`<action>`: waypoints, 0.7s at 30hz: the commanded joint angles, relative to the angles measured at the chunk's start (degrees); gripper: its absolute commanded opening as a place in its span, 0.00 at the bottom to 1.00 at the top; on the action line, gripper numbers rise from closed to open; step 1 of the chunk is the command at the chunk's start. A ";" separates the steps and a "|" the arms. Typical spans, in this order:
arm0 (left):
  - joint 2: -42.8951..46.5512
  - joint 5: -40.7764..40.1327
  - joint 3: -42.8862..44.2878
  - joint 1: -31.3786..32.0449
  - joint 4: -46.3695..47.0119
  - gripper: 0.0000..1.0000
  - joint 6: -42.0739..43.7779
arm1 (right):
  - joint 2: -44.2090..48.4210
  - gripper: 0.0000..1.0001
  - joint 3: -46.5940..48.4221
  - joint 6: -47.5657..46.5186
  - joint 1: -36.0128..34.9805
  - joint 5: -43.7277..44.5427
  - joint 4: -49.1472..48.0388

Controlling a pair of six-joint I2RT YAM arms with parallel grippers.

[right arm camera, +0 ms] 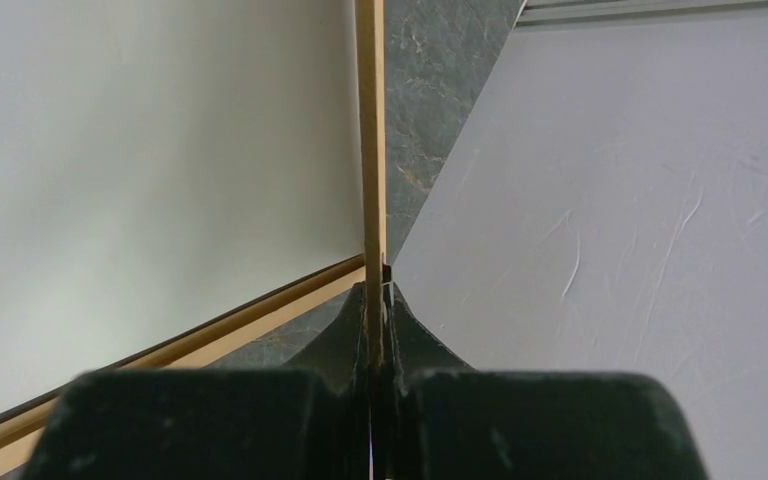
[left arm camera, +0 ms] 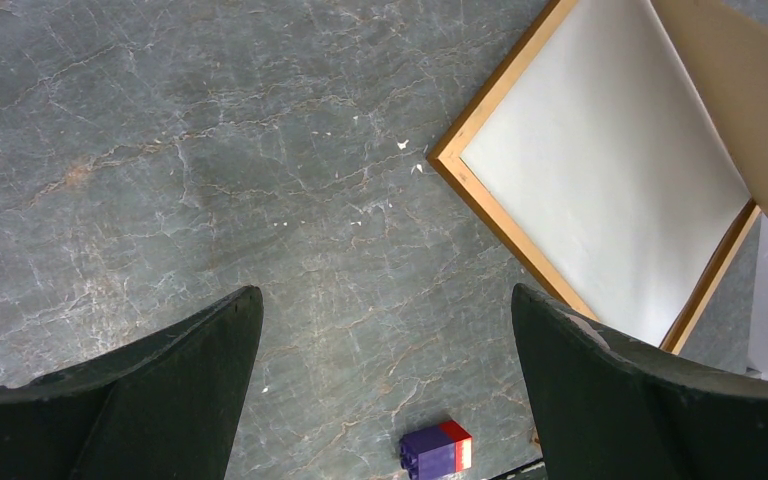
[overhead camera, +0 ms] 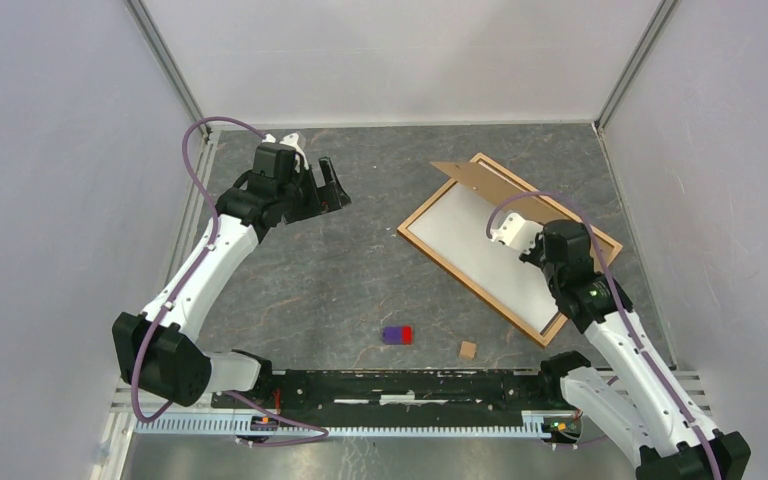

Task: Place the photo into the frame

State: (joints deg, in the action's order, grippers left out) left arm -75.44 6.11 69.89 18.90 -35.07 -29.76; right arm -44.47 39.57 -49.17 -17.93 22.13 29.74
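Observation:
The light wood frame (overhead camera: 440,255) lies flat at the right of the table, also in the left wrist view (left arm camera: 490,215) and the right wrist view (right arm camera: 210,330). A plain white sheet (overhead camera: 480,250) fills it (left arm camera: 610,180); no printed picture of the photo shows. My right gripper (overhead camera: 538,222) is shut on the edge of the plain brown backing board (overhead camera: 475,178), held tilted up over the frame's far side; the right wrist view shows the board (right arm camera: 370,130) edge-on between the fingers. My left gripper (overhead camera: 332,185) is open and empty, high above the table left of the frame (left arm camera: 385,310).
A purple and red block (overhead camera: 397,334) lies near the front middle (left arm camera: 437,449), with a small brown piece (overhead camera: 468,349) to its right. Grey walls enclose the table on the left, back and right. A black rail (overhead camera: 410,385) runs along the near edge.

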 commanded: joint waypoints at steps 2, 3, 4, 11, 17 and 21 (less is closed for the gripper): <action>-0.32 0.31 0.16 0.33 1.13 1.00 2.51 | 2.09 0.00 -1.04 0.11 0.28 -0.08 -3.98; -0.28 0.29 0.08 0.29 1.10 1.00 2.58 | 2.10 0.00 -1.37 0.12 0.32 -0.15 -4.20; -0.27 0.31 0.07 0.30 1.09 1.00 2.57 | 2.03 0.00 -1.66 0.12 0.37 -0.04 -4.37; -0.18 0.43 0.07 0.31 1.22 1.00 2.52 | 0.45 0.02 -2.82 2.56 0.39 1.19 -5.47; -0.32 0.48 0.01 0.30 1.21 1.00 2.53 | 1.17 0.50 -3.36 6.45 0.33 2.43 -4.07; -0.41 0.65 0.00 0.35 1.34 1.00 2.52 | 1.53 0.78 -2.38 8.18 0.37 0.36 -0.75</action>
State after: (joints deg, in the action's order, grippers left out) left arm -75.75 6.15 69.89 18.90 -35.07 -29.76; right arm -44.03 36.10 -44.25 -17.85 22.98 28.21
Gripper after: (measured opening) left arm 0.996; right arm 0.699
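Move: The brown backing board is still pinched in the right hand near its raised long edge, leaning up from the frame's far rail; its middle lies roughly 7 cm ahead, 9 cm left and 8 cm below that hand. The frame it goes into, with the white sheet already in it, is centred about 2 cm ahead, 10 cm left and 17 cm down; the small wooden block lies some 20 cm back and 18 cm left. From the left hand the frame's middle is about 27 cm right, 4 cm back and 20 cm below. The leaning board is let down a little towards the frame and then let go: the right hand sinks about 2 cm in all, easing off halfway, and in the second half its closed fingers spread to well over half open. They end on either side of the board with only a slight roll of the wrist; whether a finger still touches it can't be told. ##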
